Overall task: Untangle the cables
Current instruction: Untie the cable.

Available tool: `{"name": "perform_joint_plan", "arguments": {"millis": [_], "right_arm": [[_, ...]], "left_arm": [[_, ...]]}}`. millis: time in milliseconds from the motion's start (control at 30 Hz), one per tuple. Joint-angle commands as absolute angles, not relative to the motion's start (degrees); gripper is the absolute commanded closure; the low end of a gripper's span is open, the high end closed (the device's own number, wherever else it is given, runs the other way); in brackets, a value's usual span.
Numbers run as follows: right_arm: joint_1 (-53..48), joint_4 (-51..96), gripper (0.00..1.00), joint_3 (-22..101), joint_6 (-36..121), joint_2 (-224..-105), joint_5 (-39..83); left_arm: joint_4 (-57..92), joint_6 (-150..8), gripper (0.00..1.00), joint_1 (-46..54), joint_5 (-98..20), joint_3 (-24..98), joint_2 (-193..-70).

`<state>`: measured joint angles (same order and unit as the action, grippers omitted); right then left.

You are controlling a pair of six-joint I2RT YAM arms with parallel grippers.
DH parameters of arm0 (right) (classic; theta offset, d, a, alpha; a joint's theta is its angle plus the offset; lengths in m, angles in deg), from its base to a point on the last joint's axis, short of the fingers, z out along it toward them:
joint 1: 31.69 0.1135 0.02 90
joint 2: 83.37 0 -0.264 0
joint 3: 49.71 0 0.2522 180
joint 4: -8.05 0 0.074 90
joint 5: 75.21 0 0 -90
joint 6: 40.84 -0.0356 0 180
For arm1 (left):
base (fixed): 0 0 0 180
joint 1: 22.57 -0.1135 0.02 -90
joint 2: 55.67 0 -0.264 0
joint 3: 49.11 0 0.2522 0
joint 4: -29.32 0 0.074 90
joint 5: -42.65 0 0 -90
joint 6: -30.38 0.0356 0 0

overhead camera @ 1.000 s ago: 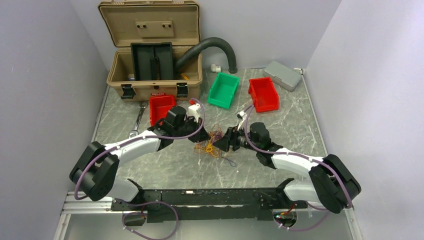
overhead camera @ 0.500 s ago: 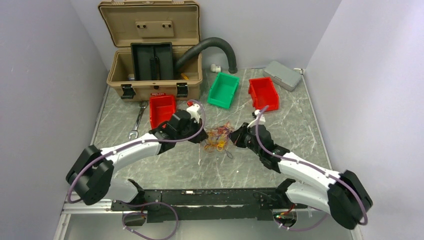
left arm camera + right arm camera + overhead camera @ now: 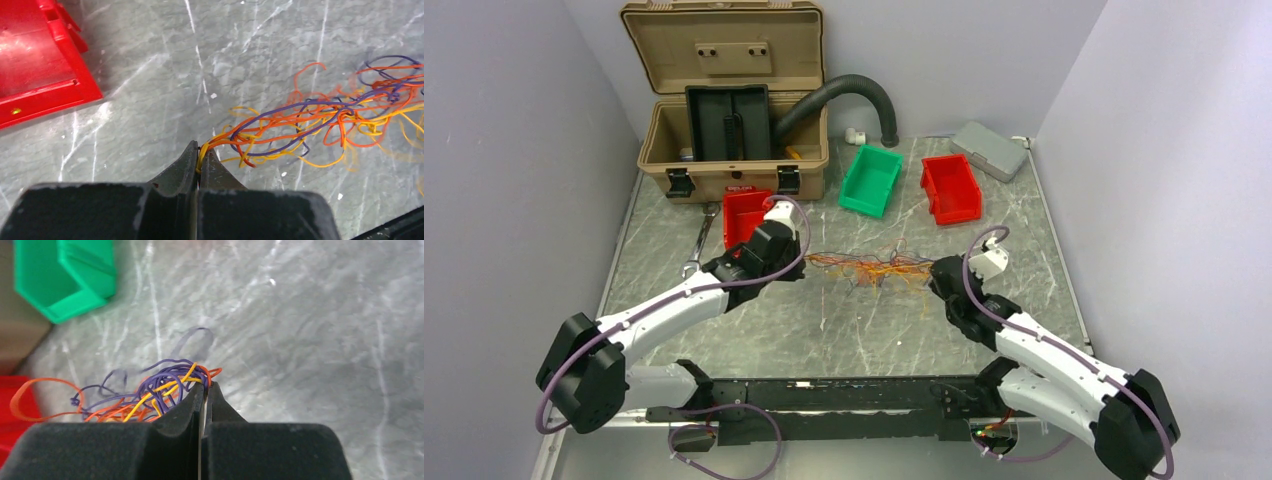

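Note:
The cables are thin orange, yellow and purple wires, stretched in a line across the table's middle between both arms. My left gripper holds their left end; in the left wrist view it is shut on yellow and orange strands, with the cables fanning out to the right. My right gripper holds the right end; in the right wrist view it is shut on purple, yellow and orange strands, and the cables loop off to the left.
An open tan toolbox with a black corrugated hose stands at the back left. A red bin and a wrench lie near the left arm. A green bin, another red bin and a grey case sit behind.
My right gripper closed on the bundle's right side. Both arms then pulled apart, the left leftward and the right rightward, drawing the compact clump into a long stretched line.

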<state>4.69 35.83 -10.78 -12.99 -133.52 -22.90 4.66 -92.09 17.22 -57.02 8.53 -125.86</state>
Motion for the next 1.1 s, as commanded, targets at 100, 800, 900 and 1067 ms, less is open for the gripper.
{"name": "perform_joint_plan", "arguments": {"millis": [100, 800, 900, 1067], "right_arm": [[3.29, 41.62, 0.33, -7.06, -1.30, -136.75, -35.45], [3.29, 18.16, 0.30, -7.12, 21.29, -148.77, 6.29], [3.29, 17.04, 0.30, -5.36, 21.18, -152.40, 8.57], [3.39, 16.30, 0.27, -2.58, 18.96, -158.69, 6.80]], "left_arm": [[-1.23, -87.96, 1.00, 15.46, -66.51, 8.66, -123.47], [7.20, -82.56, 0.96, 15.80, -47.04, 7.56, -127.40], [7.11, -82.81, 0.97, 15.83, -47.00, 7.30, -127.35], [7.20, -82.99, 0.97, 15.80, -46.67, 6.82, -127.49]]}}
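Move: The cables are stretched between both pinching hands; the middle of the tangle lies about 12 cm to the right hand's left, level ahead and some 3 cm lower, and about 13 cm to the left hand's right, 4 cm lower. From the right hand, the green bin stands roughly 20 cm ahead and 12 cm left, the right red bin 18 cm ahead and 4 cm right. The left red bin is some 12 cm ahead and 10 cm left of the left hand. Right fingers release the cables, swing about 11 cm left and down towards the tangle; left hand keeps pinching. ##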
